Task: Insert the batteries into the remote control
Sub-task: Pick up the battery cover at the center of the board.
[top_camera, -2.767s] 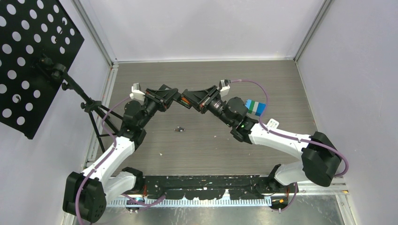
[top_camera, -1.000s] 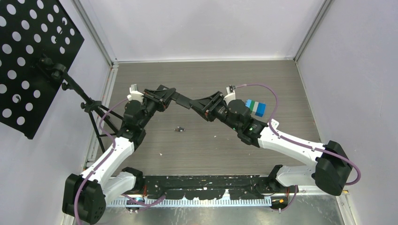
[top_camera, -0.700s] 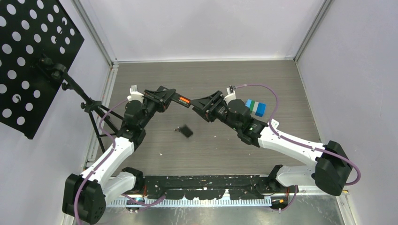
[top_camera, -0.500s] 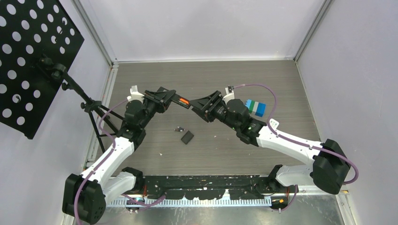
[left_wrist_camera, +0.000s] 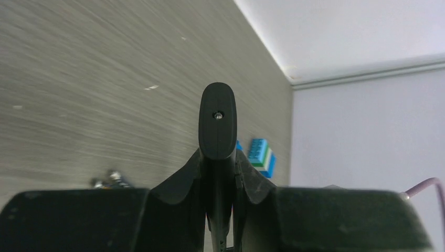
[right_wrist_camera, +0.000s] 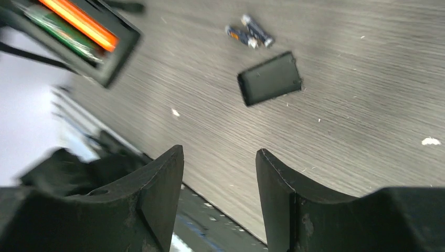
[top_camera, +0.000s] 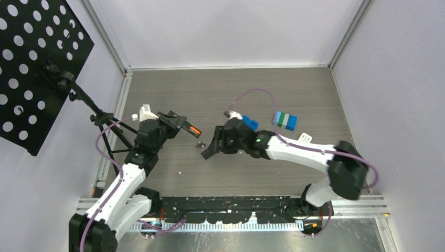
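My left gripper (top_camera: 180, 123) is shut on the black remote control (top_camera: 189, 127), holding it above the table. The remote's back compartment stands open, with an orange-red battery (right_wrist_camera: 78, 21) lying inside. In the left wrist view the remote (left_wrist_camera: 216, 118) points away, end-on between the fingers. Two dark batteries (top_camera: 199, 144) lie side by side on the table (right_wrist_camera: 250, 32). Just in front of them lies the flat black battery cover (right_wrist_camera: 270, 84). My right gripper (top_camera: 210, 149) hangs low over that spot, open and holding nothing (right_wrist_camera: 220, 173).
A blue, green and white block (top_camera: 285, 120) sits at the back right, and a white tag (top_camera: 305, 138) lies near it. A black perforated board (top_camera: 36, 63) on a tripod (top_camera: 105, 128) stands at the left edge. Small white specks dot the wood surface.
The black cover came off the remote and fell onto the table by the batteries. My right gripper opened and swung down-left over it. My left arm drew the remote back leftward.
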You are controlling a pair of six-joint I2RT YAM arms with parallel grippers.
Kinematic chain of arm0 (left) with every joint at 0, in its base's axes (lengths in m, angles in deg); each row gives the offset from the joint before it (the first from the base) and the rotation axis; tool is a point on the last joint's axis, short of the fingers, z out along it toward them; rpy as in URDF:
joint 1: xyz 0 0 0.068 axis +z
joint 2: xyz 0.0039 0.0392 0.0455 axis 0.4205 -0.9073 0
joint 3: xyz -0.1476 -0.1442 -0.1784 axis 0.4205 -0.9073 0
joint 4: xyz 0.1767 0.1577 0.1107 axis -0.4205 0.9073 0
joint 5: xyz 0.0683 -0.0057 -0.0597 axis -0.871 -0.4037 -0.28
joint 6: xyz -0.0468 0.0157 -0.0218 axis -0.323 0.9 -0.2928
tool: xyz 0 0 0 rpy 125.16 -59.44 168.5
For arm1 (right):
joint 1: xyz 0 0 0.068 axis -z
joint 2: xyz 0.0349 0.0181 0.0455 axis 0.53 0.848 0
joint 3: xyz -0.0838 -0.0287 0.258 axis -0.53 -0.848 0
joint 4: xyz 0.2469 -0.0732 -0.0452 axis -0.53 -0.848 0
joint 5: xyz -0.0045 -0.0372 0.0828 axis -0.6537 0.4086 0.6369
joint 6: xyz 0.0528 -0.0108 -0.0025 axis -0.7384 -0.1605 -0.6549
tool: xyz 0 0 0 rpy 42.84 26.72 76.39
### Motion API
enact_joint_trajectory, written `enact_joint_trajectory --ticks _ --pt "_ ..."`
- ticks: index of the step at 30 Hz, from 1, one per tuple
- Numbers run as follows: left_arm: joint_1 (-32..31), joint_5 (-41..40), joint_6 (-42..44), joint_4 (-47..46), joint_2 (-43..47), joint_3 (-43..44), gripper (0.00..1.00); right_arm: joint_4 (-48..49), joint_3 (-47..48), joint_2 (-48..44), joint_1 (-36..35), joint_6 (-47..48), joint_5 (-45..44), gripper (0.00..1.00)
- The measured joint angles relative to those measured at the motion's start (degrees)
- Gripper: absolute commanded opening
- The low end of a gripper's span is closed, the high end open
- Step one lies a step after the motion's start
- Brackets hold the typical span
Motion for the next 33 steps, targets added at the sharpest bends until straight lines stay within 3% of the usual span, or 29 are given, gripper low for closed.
enact_joint_trajectory --ticks 4,11,21,31,33 --pt "0.37 -6.69 5.40 9.09 6.75 -0.11 0.00 -8.28 9.86 12.76 -5.49 8.81 -3.45 0.56" --pt "0.55 -16.04 10.80 21.46 13.16 0.00 0.00 -16.76 24.52 28.35 -9.66 17.27 -8.11 0.43" --pt "0.55 -19.52 12.66 25.57 14.19 0.00 0.00 -21.70 32.54 36.06 -10.60 23.26 -12.68 0.43" --pt "0.55 -19.69 13.53 25.57 13.86 0.00 0.00 -25.29 39.71 42.64 -10.60 23.63 -14.88 0.20" --pt "0.55 -19.67 13.60 25.57 13.86 0.00 0.00 -26.18 40.24 42.95 -10.60 23.26 -15.63 0.06"
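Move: The battery cover lies on the table about 3 cm ahead of the open right hand, some 5 cm to its left and 14 cm below. Two loose batteries lie close to the cover, about 3 cm farther out and 3 cm farther left. From the left hand, which holds the remote control, the cover is roughly 8 cm back, 11 cm to the right and 20 cm below. Right hand drops about 13 cm and left 7 onto the cover's edge, narrowing its fingers; left backs off leftward. ##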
